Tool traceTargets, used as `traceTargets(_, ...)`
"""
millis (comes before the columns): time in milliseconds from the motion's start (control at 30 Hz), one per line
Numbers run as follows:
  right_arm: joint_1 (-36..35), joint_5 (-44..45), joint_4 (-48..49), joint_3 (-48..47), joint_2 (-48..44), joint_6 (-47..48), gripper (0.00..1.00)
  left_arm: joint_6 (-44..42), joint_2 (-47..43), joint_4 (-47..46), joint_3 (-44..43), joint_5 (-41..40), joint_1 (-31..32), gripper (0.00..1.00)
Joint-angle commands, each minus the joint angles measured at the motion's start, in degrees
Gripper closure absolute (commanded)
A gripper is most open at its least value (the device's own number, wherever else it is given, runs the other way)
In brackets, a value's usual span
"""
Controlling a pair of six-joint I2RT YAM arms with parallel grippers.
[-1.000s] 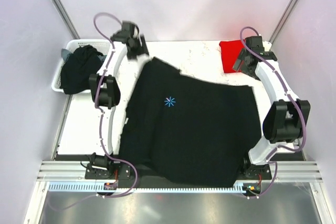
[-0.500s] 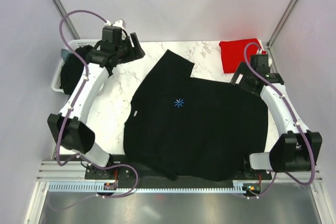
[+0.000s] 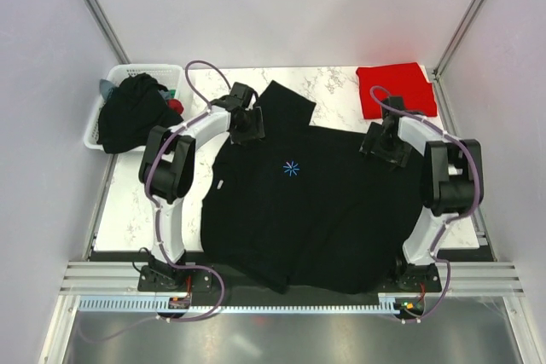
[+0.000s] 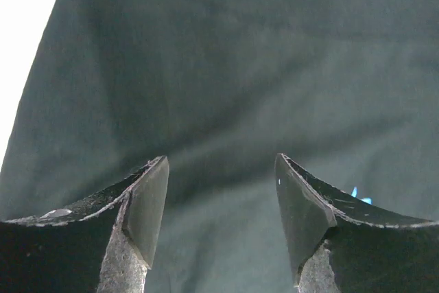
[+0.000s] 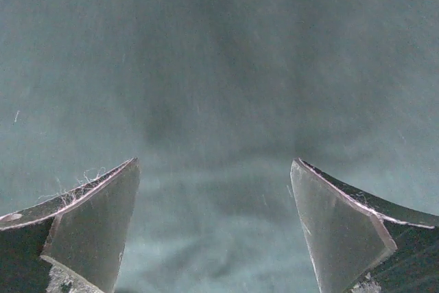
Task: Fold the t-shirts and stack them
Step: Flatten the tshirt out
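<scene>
A black t-shirt (image 3: 316,210) with a light-blue starburst mark (image 3: 292,168) lies spread across the table. My left gripper (image 3: 249,135) is open over its far left part, jaws apart just above the cloth (image 4: 226,87). My right gripper (image 3: 378,149) is open over its far right part, with only dark cloth (image 5: 219,66) between its fingers. A folded bright red t-shirt (image 3: 394,89) lies at the back right corner. Other dark shirts (image 3: 130,113) are piled in the basket at the left.
A white slotted basket (image 3: 95,124) stands at the back left, on the table. White marble tabletop (image 3: 136,202) shows to the left of the black shirt. Frame posts rise at both back corners.
Both arms have dropped down over the black shirt. The shirt has settled flat, shifted slightly right.
</scene>
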State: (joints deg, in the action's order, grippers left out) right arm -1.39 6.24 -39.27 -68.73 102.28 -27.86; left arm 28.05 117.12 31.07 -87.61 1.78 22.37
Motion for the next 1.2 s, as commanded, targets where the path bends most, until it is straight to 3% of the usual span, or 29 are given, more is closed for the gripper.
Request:
traceTargets(0,-0.9,0.3,2.3,-5.3,6.2,-0.6,0.02,3.1,2.9,-2.7,-5.4,-1.6,-0.5,0.30)
traceTargets(167,-2.5,0.5,1.7,-12.8,17.6,-0.4,0.02,6.3,7.8,-2.3,-7.6,-3.2,-2.7,0.31)
traceTargets(367,-2.7,-0.1,-1.5,-28.5,30.1,0.4,0.02,9.0,11.3,-2.4,-8.9,-2.3,-8.9,0.34)
traceTargets(567,-5.0,0.2,-5.6,-39.9,33.7,1.3,0.02,10.4,9.8,-2.3,-9.2,-0.6,-15.8,0.34)
traceTargets(767,-5.7,1.3,-6.3,-34.6,25.9,1.6,0.02,7.1,0.0,-2.2,-4.2,-0.5,-14.9,0.34)
traceTargets(967,-5.7,4.7,-9.0,-29.1,12.2,3.1,0.02,4.6,-23.0,-0.9,9.4,-6.1,-11.1,0.33)
traceTargets(1033,-6.1,5.1,-9.1,-23.8,7.5,2.8,0.02,5.1,-31.0,-0.5,16.5,-7.8,-8.7,0.33)
traceTargets(1167,-7.9,1.3,-6.0,-9.4,-5.9,0.8,0.02,7.9,-38.7,-0.4,27.3,-8.8,-3.3,0.33)
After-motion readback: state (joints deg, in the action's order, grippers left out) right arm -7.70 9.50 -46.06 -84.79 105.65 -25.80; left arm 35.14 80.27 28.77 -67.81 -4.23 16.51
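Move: The left hand hovers about 2 cm above the spread black t-shirt's left shoulder. The shirt's middle is some 17 cm right and 19 back, its blue logo about 11 right and 8 back, its sleeve roughly 10 right and 8 ahead, the laundry basket about 29 left and 6 ahead. The shirt's middle is some 19 cm left and 13 back from the right hand, the logo about 25 left and 4 back, the folded red t-shirt about 18 ahead and 3 right. Forward with both open grippers: they sink a couple of centimetres onto the black t-shirt, fingertips down, and drag it outward over the table. The right goes about 15 cm ahead and slightly left; the left goes 9 ahead and 11 left, turning some 20 degrees counter-clockwise. Then both draw back and rise clear, the left much higher. ##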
